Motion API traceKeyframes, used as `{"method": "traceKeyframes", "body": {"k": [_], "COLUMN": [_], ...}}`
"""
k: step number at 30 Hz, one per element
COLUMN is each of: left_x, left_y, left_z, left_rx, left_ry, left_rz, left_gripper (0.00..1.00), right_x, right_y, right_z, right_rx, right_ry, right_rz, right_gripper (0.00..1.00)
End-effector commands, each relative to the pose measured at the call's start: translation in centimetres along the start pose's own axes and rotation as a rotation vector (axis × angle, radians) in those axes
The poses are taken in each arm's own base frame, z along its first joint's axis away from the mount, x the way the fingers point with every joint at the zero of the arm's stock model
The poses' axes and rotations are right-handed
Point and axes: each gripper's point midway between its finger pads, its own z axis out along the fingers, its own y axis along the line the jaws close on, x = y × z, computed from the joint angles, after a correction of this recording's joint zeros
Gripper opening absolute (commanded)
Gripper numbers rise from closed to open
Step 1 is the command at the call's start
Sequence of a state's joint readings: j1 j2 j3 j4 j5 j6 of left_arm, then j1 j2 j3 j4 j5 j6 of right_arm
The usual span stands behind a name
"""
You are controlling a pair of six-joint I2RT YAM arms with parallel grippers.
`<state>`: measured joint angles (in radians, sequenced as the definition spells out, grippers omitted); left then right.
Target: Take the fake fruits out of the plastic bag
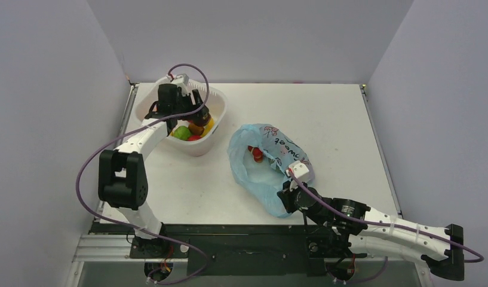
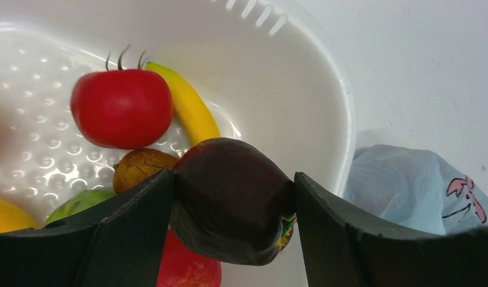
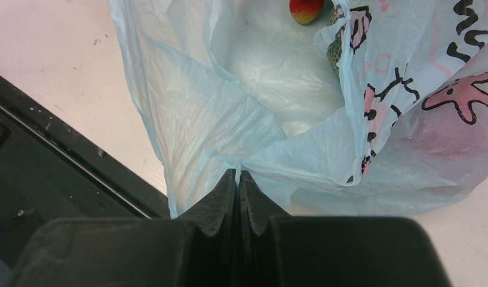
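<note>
My left gripper (image 2: 234,179) is shut on a dark maroon glossy fruit (image 2: 229,209) and holds it over the white tub (image 2: 277,89); it shows in the top view (image 1: 199,117) above the tub's right half. In the tub lie a red tomato (image 2: 122,107), a yellow banana piece (image 2: 190,107) and another red fruit (image 2: 190,269). My right gripper (image 3: 238,172) is shut on a fold of the light-blue plastic bag (image 3: 277,89) at its near edge, as the top view shows (image 1: 287,192). Inside the bag (image 1: 265,167) are a red-orange fruit (image 3: 305,9) and part of a green ribbed piece (image 3: 334,54).
The tub (image 1: 220,110) stands at the back left of the white table. It also holds a brown-orange oval piece (image 2: 137,167), a lime-green piece (image 2: 80,203) and an orange piece (image 2: 5,215). A black rail (image 3: 62,173) runs along the table's near edge.
</note>
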<state>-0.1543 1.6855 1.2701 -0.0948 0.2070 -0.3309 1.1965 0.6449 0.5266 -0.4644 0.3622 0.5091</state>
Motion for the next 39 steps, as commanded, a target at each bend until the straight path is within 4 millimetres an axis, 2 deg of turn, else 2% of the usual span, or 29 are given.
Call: {"method": "traceKeyframes", "body": {"k": [1,5,10,14,15,18,24,33,39], "left_x": [0.1,3.3,4.4,5.2,5.4,5.6,4.6,2.8,0.4], "left_y": [-1.2,-1.4,-0.5,0.8,1.0,1.1,0.6,-0.6,-1.0], "left_z": [1.9,4.3,5.2,5.7,5.8,5.8,5.2,4.1,2.4], "left_rx": [0.085,0.139,0.099,0.034,0.024,0.02,0.031,0.074,0.075], "left_ry": [0.035,0.13,0.173,0.221,0.227,0.238,0.219,0.179,0.114], "left_rz": [-0.074,-0.181,-0.195,-0.179,-0.178,-0.179,-0.151,-0.124,-0.064], "left_gripper": [0.11,0.1,0.14,0.32,0.43,0.62,0.77,0.83,0.88], "right_x": [-1.6,-1.5,-1.6,-1.5,-1.5,-1.4,-1.3,-1.4,-1.7], "right_y": [0.2,0.3,0.2,0.3,0.3,0.4,0.4,0.5,0.2], "right_z": [0.3,0.4,0.3,0.4,0.5,0.6,0.6,0.6,0.2], "right_rx": [0.02,0.021,0.021,0.022,0.022,0.018,0.018,0.014,0.019], "right_ry": [-0.026,-0.019,-0.022,-0.017,-0.014,-0.005,-0.005,-0.01,-0.036], "right_rz": [0.011,0.008,0.01,0.008,0.006,0.0,-0.001,0.002,0.018], "right_gripper": [0.0,0.0,0.0,0.0,0.0,0.0,0.0,0.0,0.0]}}
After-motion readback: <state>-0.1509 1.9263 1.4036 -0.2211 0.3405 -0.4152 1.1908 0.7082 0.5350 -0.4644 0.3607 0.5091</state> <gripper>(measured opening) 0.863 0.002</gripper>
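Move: The left hand already holds the dark fruit over the basket's right part; the free spot it goes to lies about 10 cm below and 1 cm to the right. From this hand the banana is 4 cm ahead and 1 right, the kiwi 1 ahead and 3 left, the tomato 6 ahead and 4 left, the red fruit 4 back and 2 left, all roughly 10 cm down. From the right hand, the spot is some 32 cm ahead and 28 left. Still gripping the dark fruit, the left hand quickly lowers it about 7.5 cm into the basket beside the banana and kiwi, drifting about 3 cm right while its fingers tip some 15 degrees further down. Almost still there, it then spreads its fingers and lets go. The right hand keeps its pinch on the bag's rim, sinking only about 1 cm. ##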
